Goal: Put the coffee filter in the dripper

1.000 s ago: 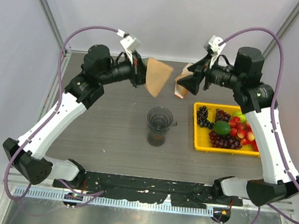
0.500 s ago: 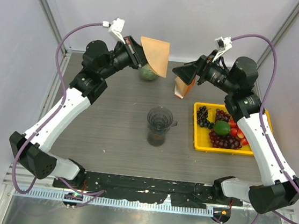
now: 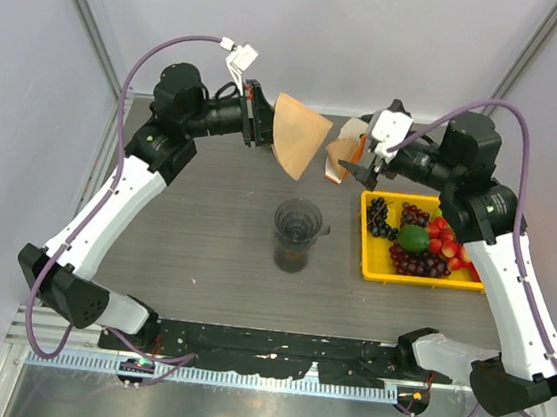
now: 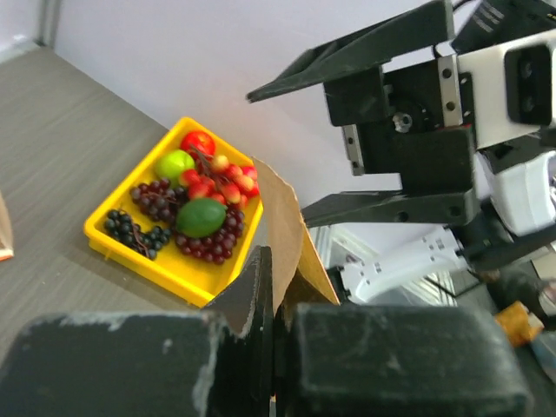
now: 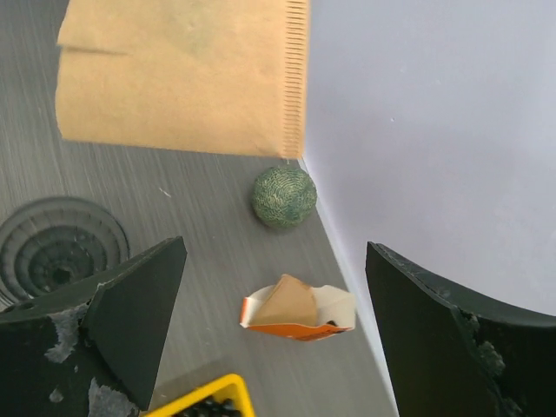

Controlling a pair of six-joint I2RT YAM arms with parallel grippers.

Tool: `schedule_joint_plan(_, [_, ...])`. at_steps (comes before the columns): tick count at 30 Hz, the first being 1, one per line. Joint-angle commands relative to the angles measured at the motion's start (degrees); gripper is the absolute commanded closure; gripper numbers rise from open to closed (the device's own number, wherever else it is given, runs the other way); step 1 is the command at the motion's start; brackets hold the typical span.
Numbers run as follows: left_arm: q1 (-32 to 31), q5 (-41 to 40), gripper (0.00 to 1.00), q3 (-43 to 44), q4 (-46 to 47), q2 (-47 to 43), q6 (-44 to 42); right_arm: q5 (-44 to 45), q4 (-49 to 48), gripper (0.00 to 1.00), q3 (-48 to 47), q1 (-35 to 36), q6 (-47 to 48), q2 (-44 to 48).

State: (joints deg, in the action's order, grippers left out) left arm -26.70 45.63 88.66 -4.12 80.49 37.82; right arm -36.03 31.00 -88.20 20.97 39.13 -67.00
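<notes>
The coffee filter (image 3: pixel 299 138), a flat light-brown paper cone, hangs in the air above the table's far middle. My left gripper (image 3: pixel 265 126) is shut on its left edge. In the left wrist view the fingers (image 4: pixel 261 287) pinch the filter (image 4: pixel 285 217) edge-on. The dripper (image 3: pixel 299 221), smoky dark grey, stands on a glass jug in the table's middle, nearer than the filter. My right gripper (image 3: pixel 357 153) stands open to the filter's right, holding nothing. The right wrist view shows the filter (image 5: pixel 182 78) above the dripper (image 5: pixel 54 250), with my right gripper (image 5: pixel 276 261) open wide.
A white-orange pack of brown papers (image 5: pixel 300 313) stands at the back by the wall, below the right gripper. A green ball (image 5: pixel 284 196) lies beside it. A yellow tray (image 3: pixel 366 254) of grapes and other fruit sits on the right.
The left arm raised the filter toward the back, then brought it down and rightward. The right gripper drew away from the pack, turned and opened wider.
</notes>
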Motion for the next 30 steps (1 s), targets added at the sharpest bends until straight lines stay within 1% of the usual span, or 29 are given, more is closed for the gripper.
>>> schedule_joint_plan(1, [-0.02,9.48,1.0,5.46,-7.47,1.51,-3.46,2.61,7.32,0.09,-1.01,5.11,19.12,-0.41])
schedule_joint_plan(2, [-0.19,9.57,1.0,6.25,-8.96,2.04,-4.07,3.5,7.23,0.09,-0.14,5.91,21.4,-0.32])
schedule_joint_plan(4, [-0.55,9.74,1.0,6.96,-10.99,2.39,-4.95,4.48,7.14,0.09,0.4,7.59,23.08,-0.32])
schedule_joint_plan(9, [-0.99,8.87,1.0,7.84,-15.21,2.48,-6.97,4.65,7.75,0.1,-1.36,8.65,21.08,-1.99])
schedule_joint_plan(15, [-1.86,7.46,1.0,7.49,-18.82,2.04,-9.26,5.35,8.2,0.13,-2.76,10.05,21.16,-3.57])
schedule_joint_plan(17, [-2.3,6.76,1.0,7.31,-19.34,2.04,-9.43,5.71,8.37,0.16,-3.11,10.84,21.25,-4.01])
schedule_joint_plan(21, [-2.83,6.32,1.0,8.8,-21.8,2.83,-10.57,5.71,8.37,0.25,-3.47,11.99,21.16,-4.19])
schedule_joint_plan(26, [-3.1,5.79,1.0,9.6,-22.77,2.92,-11.28,6.32,8.46,0.4,-3.9,12.69,20.98,-4.19])
schedule_joint_plan(30, [-3.18,5.35,1.0,9.51,-23.13,3.01,-11.28,6.5,9.07,0.44,-3.99,12.78,21.42,-4.01])
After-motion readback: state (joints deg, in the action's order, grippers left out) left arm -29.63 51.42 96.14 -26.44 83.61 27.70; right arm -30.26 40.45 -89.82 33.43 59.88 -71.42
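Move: The coffee filter, already pinched in the left fingers, has its middle about 10 cm to the right hand's left, level with it in reach and height. From that hand the dripper on its carafe lies 8 cm left, 5 cm back and 24 cm below; the filter box stands 19 cm ahead, no distance sideways, 39 cm below. From the left hand the dripper is 6 cm right, 4 cm back and some 25 cm down. Right hand goes about 6 cm left and down towards the filter, closing partway, while left lowers and retracts it. ##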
